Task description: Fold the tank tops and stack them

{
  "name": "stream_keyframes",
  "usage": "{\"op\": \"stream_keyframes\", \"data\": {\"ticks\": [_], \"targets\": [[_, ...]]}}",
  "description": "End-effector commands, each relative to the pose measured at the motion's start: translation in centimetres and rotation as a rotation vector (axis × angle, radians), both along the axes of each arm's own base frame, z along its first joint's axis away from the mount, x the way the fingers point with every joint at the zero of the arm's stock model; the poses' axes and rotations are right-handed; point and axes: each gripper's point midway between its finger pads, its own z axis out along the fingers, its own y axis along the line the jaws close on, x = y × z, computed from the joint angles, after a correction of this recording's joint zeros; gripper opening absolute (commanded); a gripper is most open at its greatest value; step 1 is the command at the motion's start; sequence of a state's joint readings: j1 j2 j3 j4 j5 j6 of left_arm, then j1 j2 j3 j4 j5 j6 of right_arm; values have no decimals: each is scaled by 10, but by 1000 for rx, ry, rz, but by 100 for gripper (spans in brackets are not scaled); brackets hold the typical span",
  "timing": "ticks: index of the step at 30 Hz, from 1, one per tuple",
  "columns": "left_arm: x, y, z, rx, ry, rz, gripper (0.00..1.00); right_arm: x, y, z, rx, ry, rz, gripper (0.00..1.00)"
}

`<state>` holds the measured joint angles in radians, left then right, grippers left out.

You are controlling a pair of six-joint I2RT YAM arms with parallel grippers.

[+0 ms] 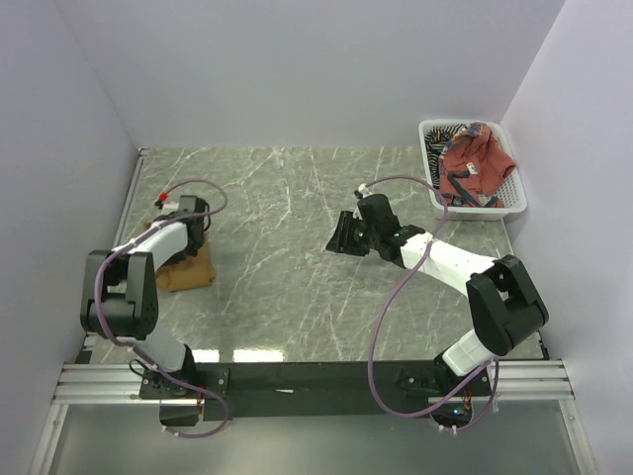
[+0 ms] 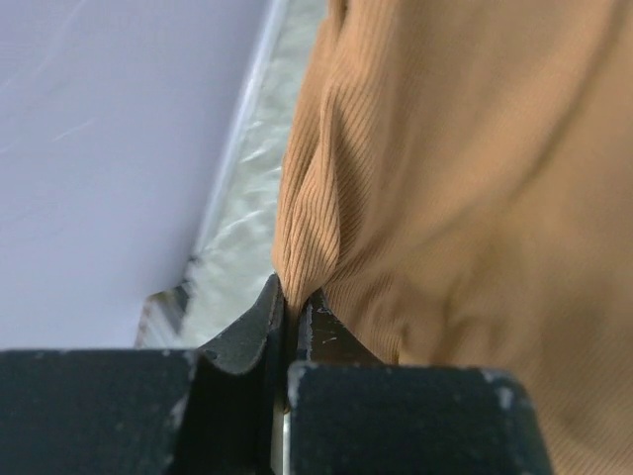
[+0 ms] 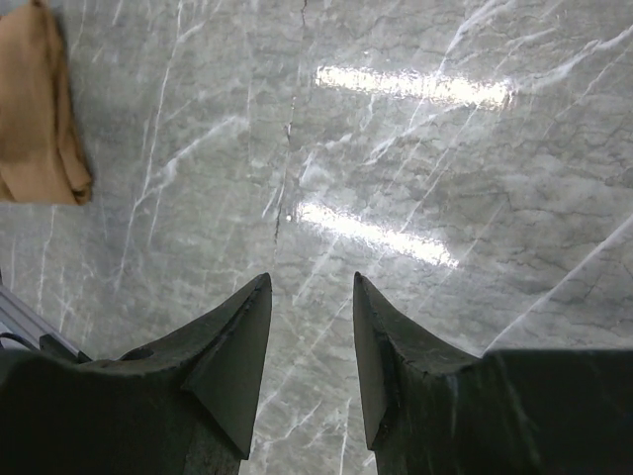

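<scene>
The mustard-tan tank top (image 1: 186, 269) lies folded into a packet at the table's left side. My left gripper (image 1: 190, 237) is over it, and in the left wrist view it (image 2: 294, 300) is shut on a pinched fold of the ribbed tan cloth (image 2: 465, 198). The brick-red tank top (image 1: 473, 163) is heaped in the white basket (image 1: 514, 198) at the back right. A bit of the striped tank top (image 1: 445, 134) shows under it. Near the table's middle my right gripper (image 1: 341, 237) hangs open above bare marble, nothing between its fingertips (image 3: 310, 287). From there the tan top (image 3: 35, 109) shows far off.
A wall runs close along the left of the tan top (image 2: 109, 148), with a metal rail at the table's edge (image 1: 136, 188). The basket sits against the right wall. Grey marble table (image 1: 287, 188) spreads between the arms.
</scene>
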<state>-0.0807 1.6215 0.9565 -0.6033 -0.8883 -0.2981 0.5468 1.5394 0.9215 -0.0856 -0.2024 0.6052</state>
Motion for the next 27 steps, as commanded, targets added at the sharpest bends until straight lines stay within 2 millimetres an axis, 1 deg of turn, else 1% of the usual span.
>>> {"op": "stream_keyframes", "data": {"ticks": [1,2,3,6,7,9,10,11,15,18,19,20,21,22,23,24,25,26,27], "targets": [[-8,34,19,117,-13,15,0,4,5,12,38,-44,7,46],[-13,37,15,127,-2,20,0,4,6,12,42,-45,11,45],[-16,49,15,130,-8,53,1,4,7,11,49,-40,16,45],[-13,62,12,133,-31,74,0,4,7,7,48,-37,13,45],[-7,66,14,139,-47,67,0,4,7,6,47,-33,12,45],[-1,71,15,150,-59,68,0,5,7,5,46,-34,12,45],[2,74,16,158,-42,48,0,5,7,5,47,-32,14,45],[9,76,16,156,-61,45,0,4,7,4,47,-32,14,45],[13,91,15,183,-46,67,1,5,6,0,36,-29,11,45],[14,98,16,200,-49,80,14,6,5,-3,29,-27,9,45],[12,99,18,202,-66,107,21,6,6,-4,28,-25,9,45],[14,101,21,200,-84,126,26,6,6,-4,27,-24,11,45],[11,102,22,201,-80,142,31,5,7,-4,29,-23,15,45],[11,102,28,213,-105,170,46,6,6,-4,26,-27,13,46],[17,103,38,208,-173,203,55,6,5,-4,25,-28,12,47],[18,103,45,203,-200,222,60,6,4,-3,21,-34,6,47],[15,101,48,188,-231,266,63,7,4,-2,18,-41,7,49],[21,102,66,185,-290,302,64,7,2,-3,14,-41,2,50],[24,100,74,167,-331,329,65,9,0,0,9,-52,-8,50]]}}
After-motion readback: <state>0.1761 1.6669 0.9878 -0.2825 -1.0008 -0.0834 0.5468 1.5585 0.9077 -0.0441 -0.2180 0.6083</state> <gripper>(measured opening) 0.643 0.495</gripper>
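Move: The left hand already holds the folded tank top by its left edge, the middle of the tank top about 10 cm to the right of the fingers, 1 cm back and some 4 cm lower. The spot where it goes down lies about 6 cm below this hand, 2 cm back and 2 cm to its right. The metal rail along the table's left side runs roughly 4 cm to the left, level with the hand fore and aft. From the idle right hand, that spot is about 46 cm left, 4 cm back and 9 cm lower. Still pinching the tank top's left edge, the left hand draws it about 10 cm left towards the wall, staying nearly level and dipping back a couple of centimetres before coming forward again. Slowing near the table's side, it opens its fingers wide, lets go of the fabric and starts up and slightly forward, some 3 cm clear. ##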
